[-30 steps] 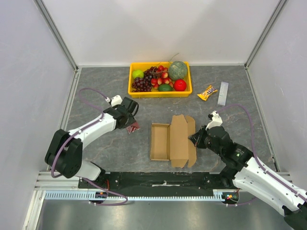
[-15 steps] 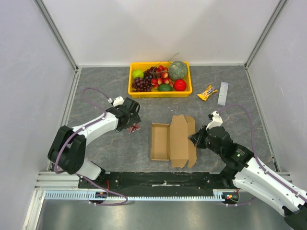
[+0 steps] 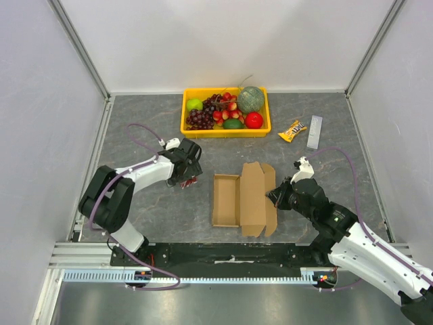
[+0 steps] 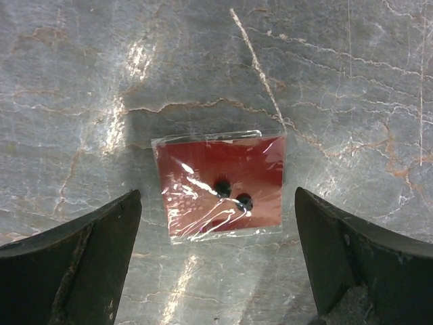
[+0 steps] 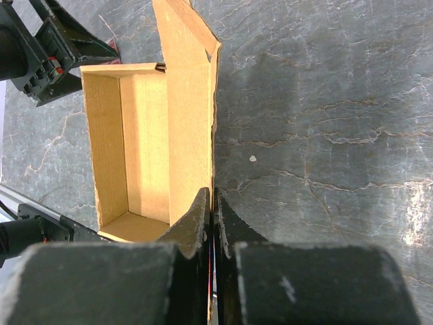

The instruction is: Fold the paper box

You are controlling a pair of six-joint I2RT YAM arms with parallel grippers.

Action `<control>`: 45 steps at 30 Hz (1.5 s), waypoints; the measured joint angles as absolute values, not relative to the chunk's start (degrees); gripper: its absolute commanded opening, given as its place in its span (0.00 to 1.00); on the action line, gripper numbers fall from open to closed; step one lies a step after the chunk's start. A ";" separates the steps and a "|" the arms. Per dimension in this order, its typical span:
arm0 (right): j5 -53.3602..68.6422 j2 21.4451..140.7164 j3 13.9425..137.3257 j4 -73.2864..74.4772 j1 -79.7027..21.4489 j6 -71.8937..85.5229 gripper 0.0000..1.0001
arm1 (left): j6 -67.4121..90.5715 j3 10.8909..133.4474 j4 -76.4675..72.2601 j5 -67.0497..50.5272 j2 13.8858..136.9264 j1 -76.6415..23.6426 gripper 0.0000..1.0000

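Observation:
The paper box (image 3: 242, 198) lies in the middle of the table, its brown tray part open upward and its lid panel spread to the right. My right gripper (image 3: 275, 197) is shut on the outer edge of that lid; in the right wrist view the fingertips (image 5: 203, 206) pinch the cardboard edge of the paper box (image 5: 145, 135). My left gripper (image 3: 187, 175) hovers left of the box, open. In the left wrist view it (image 4: 216, 195) straddles a small dark-red packet (image 4: 220, 184) lying flat on the table, touching neither finger.
A yellow tray (image 3: 187, 128) of fruit stands at the back centre. A yellow snack packet (image 3: 292, 131) and a white strip (image 3: 314, 132) lie at the back right. White walls close in the left, right and far sides.
My left gripper has opened wide and come down over the dark-red packet. The right gripper and the box have not moved.

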State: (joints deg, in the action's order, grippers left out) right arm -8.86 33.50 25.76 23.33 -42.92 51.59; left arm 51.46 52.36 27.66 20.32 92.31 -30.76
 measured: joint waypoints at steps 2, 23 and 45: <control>-8.86 33.50 25.76 23.35 -42.92 51.57 0.04 | 51.46 52.99 27.70 20.34 93.41 -30.76 1.00; -8.86 33.41 25.76 23.77 -42.92 51.37 0.04 | 51.40 57.89 30.33 24.03 98.89 -32.73 0.82; -8.86 33.43 25.76 24.10 -42.92 51.33 0.04 | 51.35 58.26 29.71 25.39 99.35 -33.63 0.59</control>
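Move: The red packet lies flat on the table almost under the left hand, about 1 cm ahead, level sideways and roughly 1 cm below the open fingertips. The box's open tray is about 15 cm to that hand's right and 7 cm back; the fruit crate is 23 cm ahead and 15 cm right. From the right hand, the packet lies roughly 26 cm left, 10 cm ahead and 12 cm below. The red packet is straddled by the left fingers, which start wide open: the hand eases about 1.5 cm forward, 1 cm to its right and nearly 1 cm down to the tabletop, rolling some 5 degrees so its left side rises. Halfway through, the fingers start closing in from both sides, ending at roughly 60% open, with the left fingertip on the packet's left part and the other at its right edge. ##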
